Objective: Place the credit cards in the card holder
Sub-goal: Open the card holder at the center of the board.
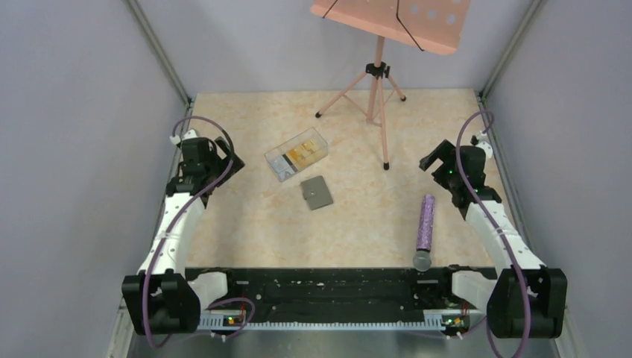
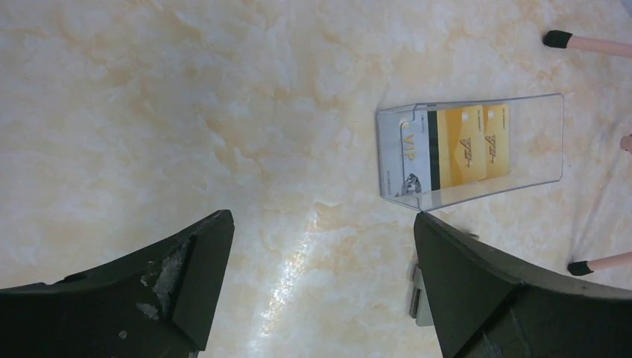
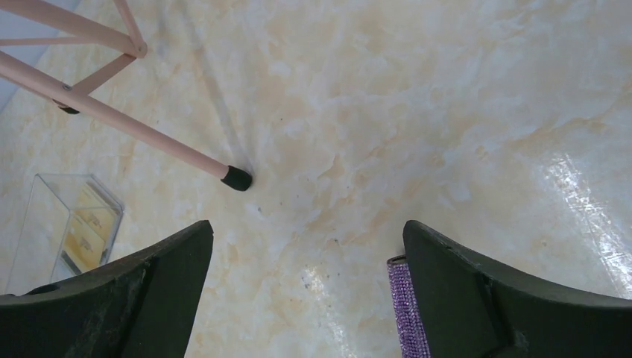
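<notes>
The credit cards [image 1: 304, 152] are orange, yellow and whitish and lie inside a clear plastic box [image 1: 296, 154] at the table's middle back. They also show in the left wrist view [image 2: 462, 146]. The card holder [image 1: 317, 192] is a flat dark-grey wallet, closed, just in front of the box; a sliver of it [image 2: 417, 291] shows beside my left gripper's finger. My left gripper [image 1: 223, 162] is open and empty, left of the box [image 2: 471, 149]. My right gripper [image 1: 432, 161] is open and empty at the right.
A pink music stand [image 1: 380, 82] with tripod legs stands at the back; one foot [image 3: 236, 177] is near my right gripper. A purple glittery microphone [image 1: 425, 231] lies at the front right and shows in the right wrist view [image 3: 406, 313]. The clear box also shows there [image 3: 67, 224].
</notes>
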You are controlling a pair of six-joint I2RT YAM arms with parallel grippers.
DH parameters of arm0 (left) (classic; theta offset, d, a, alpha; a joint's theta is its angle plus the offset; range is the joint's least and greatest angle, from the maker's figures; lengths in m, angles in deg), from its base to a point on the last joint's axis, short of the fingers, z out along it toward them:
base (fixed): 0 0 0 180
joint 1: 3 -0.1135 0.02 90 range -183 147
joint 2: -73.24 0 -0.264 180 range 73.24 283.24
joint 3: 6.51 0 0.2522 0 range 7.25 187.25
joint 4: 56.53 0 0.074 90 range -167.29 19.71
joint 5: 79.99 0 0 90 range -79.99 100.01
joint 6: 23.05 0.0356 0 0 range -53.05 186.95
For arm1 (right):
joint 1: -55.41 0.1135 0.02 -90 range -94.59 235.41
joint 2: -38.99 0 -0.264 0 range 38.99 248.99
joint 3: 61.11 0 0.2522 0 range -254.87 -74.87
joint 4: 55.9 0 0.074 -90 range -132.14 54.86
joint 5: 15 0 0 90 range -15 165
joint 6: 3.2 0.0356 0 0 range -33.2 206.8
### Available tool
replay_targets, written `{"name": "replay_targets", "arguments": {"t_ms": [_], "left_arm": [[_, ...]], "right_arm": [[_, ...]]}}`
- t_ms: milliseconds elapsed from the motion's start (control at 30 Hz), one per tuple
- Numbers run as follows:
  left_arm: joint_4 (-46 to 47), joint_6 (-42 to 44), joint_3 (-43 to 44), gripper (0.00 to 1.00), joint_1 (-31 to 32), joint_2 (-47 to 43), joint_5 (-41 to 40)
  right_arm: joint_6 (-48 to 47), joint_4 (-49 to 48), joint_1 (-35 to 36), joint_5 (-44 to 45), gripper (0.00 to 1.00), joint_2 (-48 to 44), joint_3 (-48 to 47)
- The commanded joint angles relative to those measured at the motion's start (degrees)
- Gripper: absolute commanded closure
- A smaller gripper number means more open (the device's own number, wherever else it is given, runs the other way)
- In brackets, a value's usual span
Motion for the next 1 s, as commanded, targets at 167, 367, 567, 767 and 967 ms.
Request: {"name": "replay_targets", "arguments": {"t_ms": [167, 367, 567, 767, 967], "left_arm": [[0.3, 4.3, 1.5, 0.01, -0.5, 2.5, 9.6], [1.4, 7.0, 1.6, 0.01, -0.4, 4.6, 23.6], [4.8, 3.5, -1.3, 0.01, 1.9, 7.7, 32.2], [5.7, 1.8, -1.0, 0.05, 8.2, 14.3, 35.2], [6.6, 1.0, -0.6, 0.10, 11.7, 21.0, 36.5]], "right_arm": [[4.2, 3.5, -0.2, -3.7, 0.01, 6.6, -6.8], [2.3, 7.5, 1.5, -10.4, 0.01, 11.4, -11.9], [-2.7, 8.9, 9.9, -13.9, 0.01, 14.9, -16.4], [-4.4, 6.0, 19.0, -19.1, 0.01, 20.8, -18.6], [-3.2, 2.0, 26.5, -24.2, 0.04, 30.7, -22.0]]}}
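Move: The card holder lies about 23 cm to the left hand's right, roughly level with it in reach and some 16 cm lower. The clear card box is about 18 cm right of that hand and 12 cm ahead. From the right hand the card holder is about 32 cm left, level in reach and 13 cm below, with the stand's near foot about 10 cm left and 8 cm ahead. Both open hands swing inward towards the card holder, right about 20 cm, left 15 cm while sinking, both turning inward. ##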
